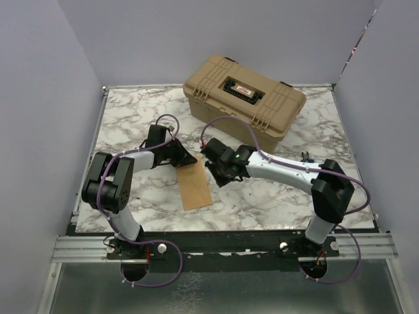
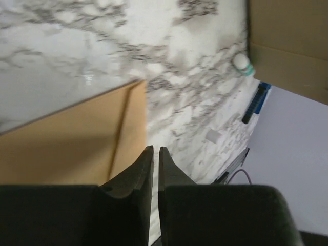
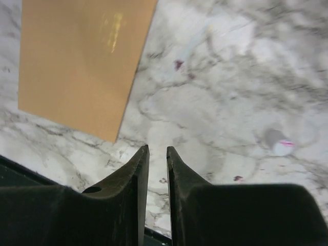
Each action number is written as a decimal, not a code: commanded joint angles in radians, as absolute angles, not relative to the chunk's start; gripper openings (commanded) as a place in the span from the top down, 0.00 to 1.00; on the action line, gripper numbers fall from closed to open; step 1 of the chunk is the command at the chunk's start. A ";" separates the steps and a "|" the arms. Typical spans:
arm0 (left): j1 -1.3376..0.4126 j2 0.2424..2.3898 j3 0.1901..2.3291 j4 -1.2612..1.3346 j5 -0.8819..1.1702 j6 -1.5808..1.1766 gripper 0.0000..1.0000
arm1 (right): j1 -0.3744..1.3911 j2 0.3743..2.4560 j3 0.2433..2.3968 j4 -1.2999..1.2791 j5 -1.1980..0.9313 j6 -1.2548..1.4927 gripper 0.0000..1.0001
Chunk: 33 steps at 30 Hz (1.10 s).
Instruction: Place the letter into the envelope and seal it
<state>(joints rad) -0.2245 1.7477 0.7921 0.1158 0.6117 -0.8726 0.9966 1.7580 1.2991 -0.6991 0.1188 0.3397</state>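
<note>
The orange-brown envelope (image 1: 195, 185) lies flat on the marble table between the two arms. In the left wrist view the envelope (image 2: 66, 143) shows a diagonal fold line. My left gripper (image 1: 188, 157) (image 2: 156, 149) hovers at its far edge, fingers all but touching with nothing between them. My right gripper (image 1: 213, 169) (image 3: 157, 148) sits just right of the envelope (image 3: 82, 61), over bare marble. Its fingers stand a narrow gap apart and hold nothing. The letter shows in no view.
A tan hard case (image 1: 245, 98) (image 2: 287, 46) stands at the back of the table. Near it lie a small white and green object (image 2: 242, 64) and a blue tool (image 2: 256, 102). Pale walls close in the sides and back.
</note>
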 commanded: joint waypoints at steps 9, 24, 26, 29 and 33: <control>-0.220 1.326 0.803 -0.236 0.247 -0.711 0.48 | 0.801 1.688 1.385 -0.750 0.460 0.193 0.50; -0.218 1.031 0.684 -0.304 -0.001 -0.678 0.01 | 0.710 1.821 1.300 -0.602 0.581 -0.072 0.40; -0.217 1.044 0.695 -0.303 0.000 -0.674 0.01 | 0.691 1.837 1.296 -0.587 0.558 -0.103 0.40; -0.217 1.060 0.704 -0.304 0.016 -0.669 0.01 | 0.672 1.856 1.289 -0.561 0.511 -0.154 0.41; -0.216 1.082 0.710 -0.304 0.023 -0.667 0.01 | 0.652 1.885 1.290 -0.527 0.470 -0.211 0.41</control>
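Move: The glue stick lies at the toolbox's foot, about 19 cm ahead of the right hand and 13 cm to its right, some 6 cm lower. Beyond it stands the toolbox, its middle roughly 34 cm ahead and 9 cm right of that hand; the folded envelope lies about 3 cm ahead and 11 cm left. From the left hand the glue stick is some 24 cm right and 4 cm farther out, the envelope's middle about 9 cm straight back. Nothing is touched: the right hand, already clear of the envelope, swings about 15 cm forward and nearly as far right towards the glue stick, arching up 5 cm and sinking back, while its fingers open further and the wrist tilts them outward. The left hand rises off the envelope and draws left about 10 cm, slightly back, settling a little at the end, its wrist rolling and its shut fingers spreading wide. ##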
